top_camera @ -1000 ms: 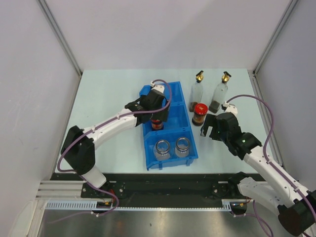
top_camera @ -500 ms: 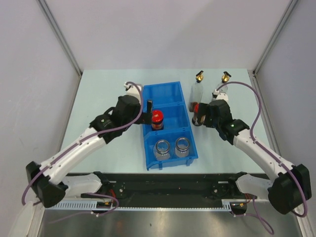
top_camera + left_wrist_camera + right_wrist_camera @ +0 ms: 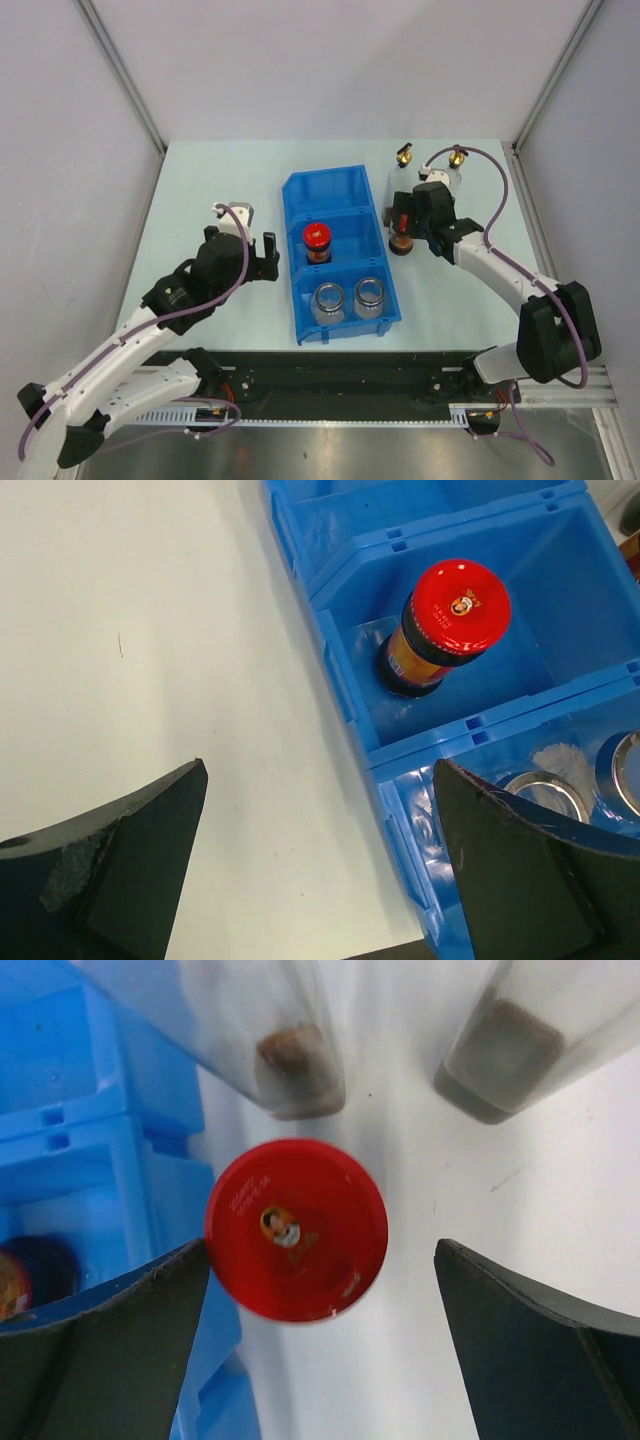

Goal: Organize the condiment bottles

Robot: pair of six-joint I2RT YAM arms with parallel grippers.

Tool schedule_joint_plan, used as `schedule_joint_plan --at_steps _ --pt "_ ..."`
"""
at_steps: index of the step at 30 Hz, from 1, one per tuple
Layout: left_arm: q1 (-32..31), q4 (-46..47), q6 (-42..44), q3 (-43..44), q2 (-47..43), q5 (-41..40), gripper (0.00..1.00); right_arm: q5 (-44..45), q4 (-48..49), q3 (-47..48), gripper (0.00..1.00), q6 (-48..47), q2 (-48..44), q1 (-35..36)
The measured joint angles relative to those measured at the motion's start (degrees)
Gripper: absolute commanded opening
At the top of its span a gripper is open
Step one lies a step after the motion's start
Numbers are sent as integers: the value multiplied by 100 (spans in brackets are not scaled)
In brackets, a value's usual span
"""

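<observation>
One red-lidded brown jar (image 3: pixel 316 243) (image 3: pixel 455 605) stands upright in the middle compartment of the blue bin (image 3: pixel 335 190) (image 3: pixel 340 680). Two silver-lidded clear jars (image 3: pixel 329 302) (image 3: pixel 370 297) fill the near compartment. My left gripper (image 3: pixel 262 257) (image 3: pixel 320 772) is open over bare table just left of the bin, holding nothing. A second red-lidded jar (image 3: pixel 400 243) (image 3: pixel 296 1228) stands right of the bin. My right gripper (image 3: pixel 404 226) (image 3: pixel 322 1250) hovers open above it, fingers on either side, apart from the lid. Behind it stand two tall clear bottles (image 3: pixel 400 172) (image 3: pixel 453 168) (image 3: pixel 290 1070) (image 3: pixel 505 1055) with gold spouts.
The bin's far compartment (image 3: pixel 328 192) holds nothing. In the right wrist view the bin wall (image 3: pixel 90 1160) sits close beside the jar's left. Grey walls enclose the table at the back and on both sides.
My left gripper has drawn back left and nearer, out of the bin, leaving the red-lidded jar in the middle compartment. My right gripper has swung forward over the second red-lidded jar.
</observation>
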Motion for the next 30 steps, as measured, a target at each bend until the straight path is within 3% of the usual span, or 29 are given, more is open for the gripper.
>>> schedule_joint_plan --at_steps 5,8,9,13,16,17,19,30 --pt "0 44 0 -133 103 -2 100 -13 50 264 96 -2 455 -74" --pt "0 31 -2 -203 170 -2 100 -26 79 367 88 -2 684 -83" --pt "0 31 -2 -216 188 -2 100 -28 85 382 78 0 748 -85" --pt "0 31 -2 -227 208 -2 100 -83 111 448 61 13 905 -76" --pt "0 35 -2 -236 212 -2 100 -59 105 463 37 26 914 -83" --pt "0 35 -2 -243 214 -2 100 -57 96 468 17 24 916 -83" --pt "0 35 -2 -245 219 -2 100 -46 85 468 1 26 916 -83" --pt "0 42 -2 -245 269 0 100 192 -400 490 0 20 595 -85"
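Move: The red-lidded jar stands about 3 cm ahead of the right hand, 1 cm to its left, its middle some 5 cm below. One glass bottle is roughly 10 cm ahead and 3 cm left of that hand, the other 9 cm ahead and 6 cm right. The box's middle compartment lies about 4 cm ahead and 15 cm left. From the left hand the jar is some 13 cm ahead, 31 cm right and 14 cm below. The jar is reached by the right hand going forward and down about 2.5 cm each, its open fingers passing to either side of the red lid and then pinching it. Keeping hold, the hand starts drawing back, right and up, a little over 1 cm each way, away from the near bottle. The empty left hand sinks some 3 cm beside the box, fingers open. ##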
